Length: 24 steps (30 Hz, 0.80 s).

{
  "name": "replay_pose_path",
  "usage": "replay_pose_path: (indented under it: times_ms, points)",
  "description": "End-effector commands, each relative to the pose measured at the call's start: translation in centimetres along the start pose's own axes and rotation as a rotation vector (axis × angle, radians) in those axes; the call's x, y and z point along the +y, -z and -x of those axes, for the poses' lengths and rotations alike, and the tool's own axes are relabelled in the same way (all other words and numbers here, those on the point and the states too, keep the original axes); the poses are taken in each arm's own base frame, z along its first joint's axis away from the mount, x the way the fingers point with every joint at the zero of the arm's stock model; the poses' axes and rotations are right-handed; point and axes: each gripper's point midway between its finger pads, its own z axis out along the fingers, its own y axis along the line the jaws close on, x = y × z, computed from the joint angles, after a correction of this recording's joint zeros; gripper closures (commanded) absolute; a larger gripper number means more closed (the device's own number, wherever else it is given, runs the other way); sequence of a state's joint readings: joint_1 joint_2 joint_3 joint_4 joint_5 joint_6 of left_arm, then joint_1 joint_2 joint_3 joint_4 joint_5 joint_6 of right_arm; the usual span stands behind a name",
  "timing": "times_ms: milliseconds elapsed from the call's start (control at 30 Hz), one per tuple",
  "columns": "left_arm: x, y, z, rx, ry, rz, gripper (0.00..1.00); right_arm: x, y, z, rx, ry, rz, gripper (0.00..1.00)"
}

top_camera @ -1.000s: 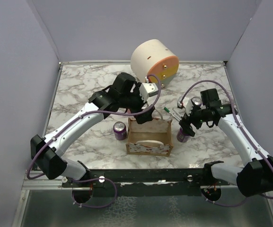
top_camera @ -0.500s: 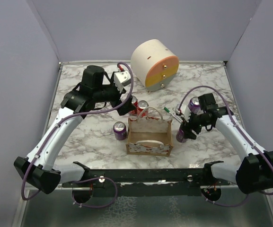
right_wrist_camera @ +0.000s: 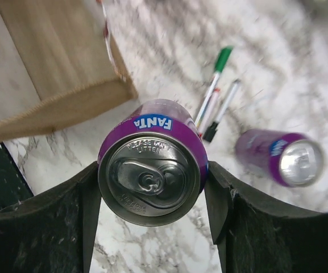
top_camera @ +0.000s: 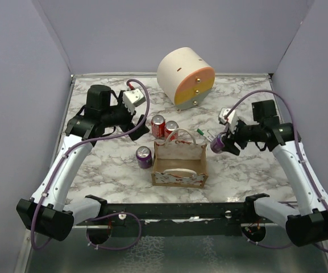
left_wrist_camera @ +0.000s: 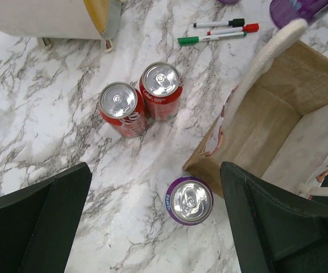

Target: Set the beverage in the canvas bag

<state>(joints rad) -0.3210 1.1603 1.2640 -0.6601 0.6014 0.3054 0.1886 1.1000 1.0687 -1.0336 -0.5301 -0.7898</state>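
The beverage, a purple Fanta can [right_wrist_camera: 151,170], is lifted off the table with my right gripper [right_wrist_camera: 152,185] shut on its sides. From above, the can [top_camera: 217,144] hangs tilted just right of the canvas bag [top_camera: 179,166], a tan tote with white handles standing open. The bag's corner [right_wrist_camera: 67,85] shows to the upper left of the held can. My left gripper [left_wrist_camera: 153,193] is open above the marble, holding nothing, with another purple can [left_wrist_camera: 190,200] below it. From above, the left gripper [top_camera: 138,129] is left of the bag.
Two red cans [top_camera: 164,127] stand behind the bag, and a purple can [top_camera: 144,156] stands at its left. Markers [top_camera: 203,134] lie behind the bag's right corner. A third purple can [right_wrist_camera: 280,156] lies near them. The cream-and-orange drawer box [top_camera: 186,77] stands at the back.
My right gripper closed on the purple can beside the bag and lifted it straight up. The left arm pulled back to the left, uncovering the red cans.
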Motion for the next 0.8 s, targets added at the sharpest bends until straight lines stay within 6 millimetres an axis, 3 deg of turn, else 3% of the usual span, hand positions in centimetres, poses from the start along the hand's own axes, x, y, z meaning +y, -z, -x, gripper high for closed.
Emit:
replay_pose_path:
  times_ms: [0,167,267,533,767]
  points:
    - [0.8,0.6,-0.1,-0.03,-0.023,0.017,0.01,0.8,4.6,8.0,-0.252,0.062,0.007,0.99]
    - [2.2,0.6,-1.2,-0.02,-0.007,0.069,0.01,1.8,7.4,12.8,-0.393,0.111,0.077,0.99]
    - [3.1,0.5,-2.2,-0.001,-0.001,0.102,0.01,3.0,7.7,14.5,-0.436,0.139,0.144,0.99]
    - [5.0,0.4,-3.6,0.021,0.049,0.144,0.01,7.0,5.8,17.1,-0.43,0.239,0.292,0.99]
    - [5.5,0.7,-3.9,0.01,0.089,0.149,0.01,8.6,1.2,17.9,-0.346,0.307,0.32,0.99]
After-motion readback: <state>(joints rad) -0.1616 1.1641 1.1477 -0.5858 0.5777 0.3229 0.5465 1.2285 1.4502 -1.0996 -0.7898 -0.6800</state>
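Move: The canvas bag, where the held Fanta can is going, has its middle some 19 cm to the right hand's left, 6 cm back and 10 cm below. The markers lie about 14 cm ahead and 4 cm left of that hand, the other Fanta can about 17 cm ahead and 6 cm to its right, and the nearer Coke can roughly 14 cm ahead and 24 cm left. From the left hand the bag is about 17 cm right, 6 cm back and 20 cm down. The Fanta can, already off the table and still gripped, is carried by the right hand up about 13 cm, then mostly left, some 12 cm in all, and a little back over the bag's opening, sinking slightly. The wrist turns about 30 degrees, counter-clockwise with its left side rising. The left hand, open and empty, draws about 5 cm left and sinks some 4 cm, away from the bag. ##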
